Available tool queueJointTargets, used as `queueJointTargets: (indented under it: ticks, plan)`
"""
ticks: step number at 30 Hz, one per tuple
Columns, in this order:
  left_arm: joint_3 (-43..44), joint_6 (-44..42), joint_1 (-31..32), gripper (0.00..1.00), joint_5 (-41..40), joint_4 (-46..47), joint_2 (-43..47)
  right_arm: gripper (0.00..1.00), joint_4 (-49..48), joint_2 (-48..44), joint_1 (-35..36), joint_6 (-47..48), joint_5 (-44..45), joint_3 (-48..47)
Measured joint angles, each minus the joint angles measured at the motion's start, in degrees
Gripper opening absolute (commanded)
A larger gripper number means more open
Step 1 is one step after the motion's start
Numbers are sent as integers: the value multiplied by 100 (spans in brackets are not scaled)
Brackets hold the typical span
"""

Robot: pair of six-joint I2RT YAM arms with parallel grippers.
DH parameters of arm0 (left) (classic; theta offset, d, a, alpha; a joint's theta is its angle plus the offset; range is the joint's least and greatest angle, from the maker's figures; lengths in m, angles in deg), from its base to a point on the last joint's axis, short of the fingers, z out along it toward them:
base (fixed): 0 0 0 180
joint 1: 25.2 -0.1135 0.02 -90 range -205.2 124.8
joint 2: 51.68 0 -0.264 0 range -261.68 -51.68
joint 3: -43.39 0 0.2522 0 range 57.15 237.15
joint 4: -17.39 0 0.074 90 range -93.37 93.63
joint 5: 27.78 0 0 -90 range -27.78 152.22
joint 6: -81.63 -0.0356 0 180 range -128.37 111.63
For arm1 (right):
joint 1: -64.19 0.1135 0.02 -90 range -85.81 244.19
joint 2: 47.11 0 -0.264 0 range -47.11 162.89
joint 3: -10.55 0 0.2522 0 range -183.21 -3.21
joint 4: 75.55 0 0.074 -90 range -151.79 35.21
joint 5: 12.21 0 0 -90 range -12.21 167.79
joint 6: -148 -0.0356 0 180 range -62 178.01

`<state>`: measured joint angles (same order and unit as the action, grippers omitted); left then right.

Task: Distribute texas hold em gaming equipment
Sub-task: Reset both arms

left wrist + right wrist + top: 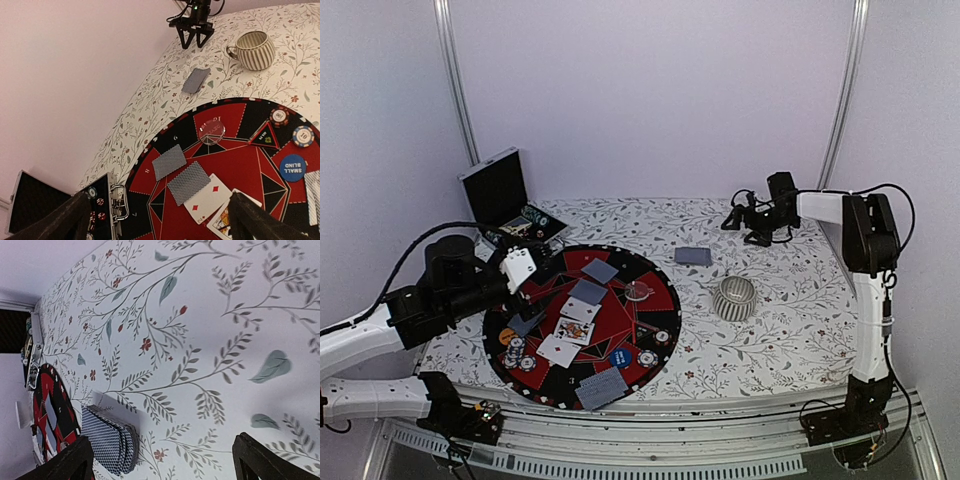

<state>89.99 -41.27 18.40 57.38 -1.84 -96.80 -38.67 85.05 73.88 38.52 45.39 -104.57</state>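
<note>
A round red and black poker mat (665,318) holds face-down cards (169,161), a two of diamonds (207,197), a clear disc (212,131), a blue small-blind disc (293,167), an orange disc (507,337) and striped chips (303,136). A grey-blue deck (693,256) lies on the floral cloth beyond the mat, slightly fanned in the right wrist view (110,445). My left gripper (162,220) hovers open over the mat's left side (542,280), holding nothing. My right gripper (165,462) is open and empty above the cloth, right of the deck (745,230).
A ribbed silver cup (733,297) stands upright right of the mat. An open black case (500,195) with chips in it stands at the back left. Another fanned stack of cards (602,388) rests on the mat's near edge.
</note>
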Motion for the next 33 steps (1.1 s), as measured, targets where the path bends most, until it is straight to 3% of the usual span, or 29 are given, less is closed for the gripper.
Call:
queueJointTargets:
  ticks: [6,16,19,22,26,29,33]
  plan:
    - [0,304,-232,98,-466,251,-33,99,-87,-1445,-98,374,1113,763]
    - [590,2594,-2304,98,-748,863,-647,99,-3001,-6085,-308,1390,2133,4734]
    - [424,3254,-2675,98,-918,1362,-855,99,-3926,-6863,-883,1451,2133,5917]
    - [-68,3613,-2909,98,-1370,2052,-1102,99,-4765,-7368,-1353,1440,2201,7204]
    - [-1104,3615,-2975,98,-2168,3272,-1550,99,-5676,-7641,-1460,1530,2420,8588]
    - [-1829,3482,-3008,98,-2522,4398,-2114,99,-6336,-7735,-1462,1580,2612,9283]
    - [-2146,3158,-3067,98,-2688,5943,-3250,99,-7211,-7493,-1464,1591,2835,9602]
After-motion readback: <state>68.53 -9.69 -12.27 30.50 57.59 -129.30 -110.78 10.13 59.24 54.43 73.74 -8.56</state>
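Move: Both hands are empty, with no new thing to grasp. The released deck lies about 12 cm left of the right hand and 5 cm nearer the bases, some 5 cm lower; the mug is 18 cm back and 3 cm left of that hand. From the left hand, high above the mat, the deck is roughly 25 cm ahead and 30 cm right; the face-up cards lie almost straight below, about 3 cm left, and the chip case 27 cm ahead, 20 cm left. Back and to the right, away from the deck, the open right hand withdraws about 20 cm each way, first climbing some 25 cm, then sinking partway as its steep fingers tip up. Meanwhile the open left hand swings left and somewhat forward off the mat's cards, turning about 60 degrees counter-clockwise and rolling, rises slightly, then drops to about 10 cm below its starting height, nearer the case. ##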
